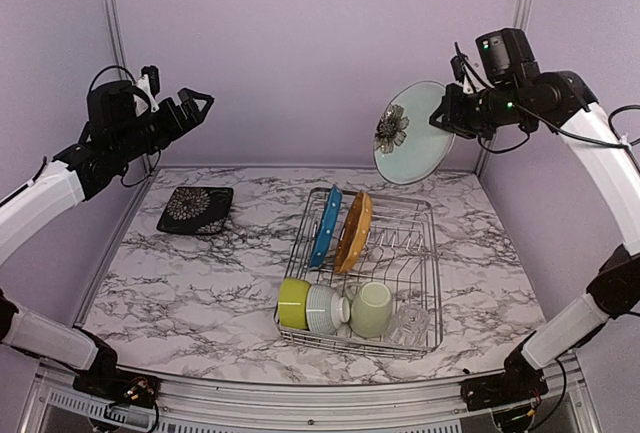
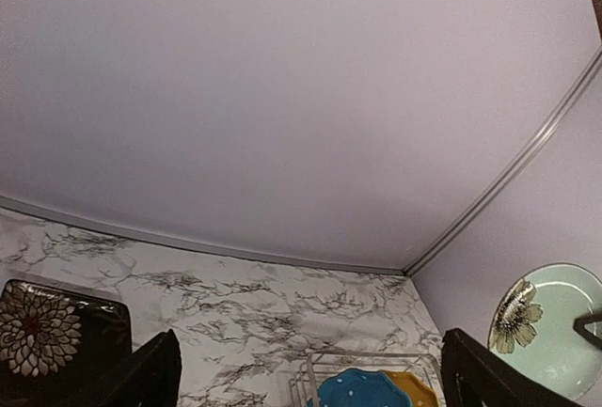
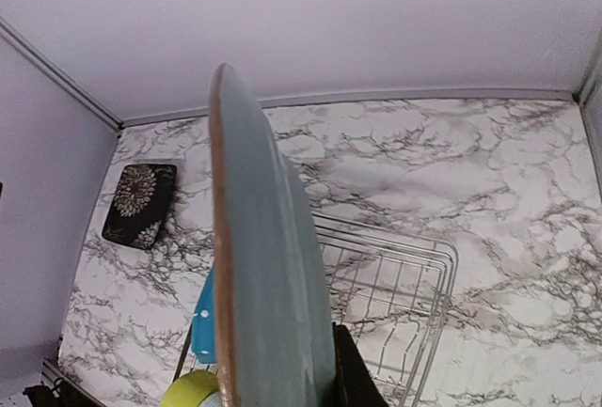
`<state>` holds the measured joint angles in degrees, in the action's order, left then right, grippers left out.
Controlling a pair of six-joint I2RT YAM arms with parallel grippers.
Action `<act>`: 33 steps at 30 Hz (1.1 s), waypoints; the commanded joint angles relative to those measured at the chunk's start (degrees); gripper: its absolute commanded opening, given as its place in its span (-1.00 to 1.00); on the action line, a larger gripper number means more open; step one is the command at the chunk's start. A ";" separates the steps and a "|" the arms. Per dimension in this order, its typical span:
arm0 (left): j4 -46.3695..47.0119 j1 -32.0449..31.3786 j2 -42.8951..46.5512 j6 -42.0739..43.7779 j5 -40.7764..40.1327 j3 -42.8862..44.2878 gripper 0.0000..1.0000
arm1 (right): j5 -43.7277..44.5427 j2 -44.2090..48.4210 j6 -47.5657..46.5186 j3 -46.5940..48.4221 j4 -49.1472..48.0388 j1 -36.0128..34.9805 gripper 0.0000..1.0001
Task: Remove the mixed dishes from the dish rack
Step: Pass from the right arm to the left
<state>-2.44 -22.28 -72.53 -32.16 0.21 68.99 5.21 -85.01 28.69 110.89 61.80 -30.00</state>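
The dish rack [image 1: 436, 271] stands mid-table. In it, a blue dotted plate [image 1: 325, 225] and an orange plate [image 1: 353, 231] stand on edge. A lime-green bowl [image 1: 294, 303], a white ribbed bowl [image 1: 324, 309], a pale green mug [image 1: 371, 309] and a clear glass [image 1: 408, 323] fill its near end. High over the rack's far right corner, my right gripper [image 1: 447, 118] is shut on the rim of the pale grey-green plate [image 1: 412, 133], seen edge-on [image 3: 268, 266] from the right wrist. My left gripper [image 1: 195, 103] hangs open and empty, high at the far left. A black plate [image 1: 195, 209] lies flat on the table.
The marble table is boxed in by lilac walls at the back and both sides. In the left wrist view the black plate [image 2: 47, 332] sits below left and the rack's far rim [image 2: 372, 357] lies between the open fingers [image 2: 155, 374].
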 commanded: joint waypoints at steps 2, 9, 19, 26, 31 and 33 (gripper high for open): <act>5.43 -0.39 -3.18 1.67 20.56 4.52 0.98 | -14.88 -0.22 -5.03 0.66 -17.36 0.51 -1.00; -1.67 -4.88 -9.09 4.67 30.76 12.07 0.94 | -28.47 -1.56 -4.23 -2.24 -28.92 0.49 -1.00; -7.17 -10.37 -13.25 6.59 33.18 14.67 0.68 | -39.30 -2.75 -1.50 -6.57 -38.53 -0.34 -1.00; -6.21 -12.06 -14.11 6.01 33.33 13.88 0.44 | -41.78 -2.27 0.79 -10.82 -43.71 -1.91 -1.00; -3.38 -13.54 -14.65 4.46 33.63 12.68 0.28 | -41.67 -2.67 1.70 -11.84 -45.18 -3.13 -1.00; -2.87 -13.97 -15.27 4.07 33.88 12.77 0.17 | -41.77 -2.90 1.98 -11.97 -45.78 -3.58 -1.00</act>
<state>-7.53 -35.33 -86.37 -27.40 33.04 81.78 -34.37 -89.06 28.75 97.41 25.63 -32.38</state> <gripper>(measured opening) 0.626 0.134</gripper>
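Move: The pale green plate, held upright by its rim in the right hand, has its middle roughly 45 cm to the left hand's right, 3 cm back and 4 cm lower. From the right hand, its middle is about 7 cm left, 3 cm ahead and 4 cm below; in the rack, the orange plate stands some 17 cm left, 5 cm back and 26 cm below, the blue plate about 23 cm left, equally far back and low. Left hand swings some 18 cm right, fingers partly closing at the flowered rim, as right carries plate 14 cm left. ##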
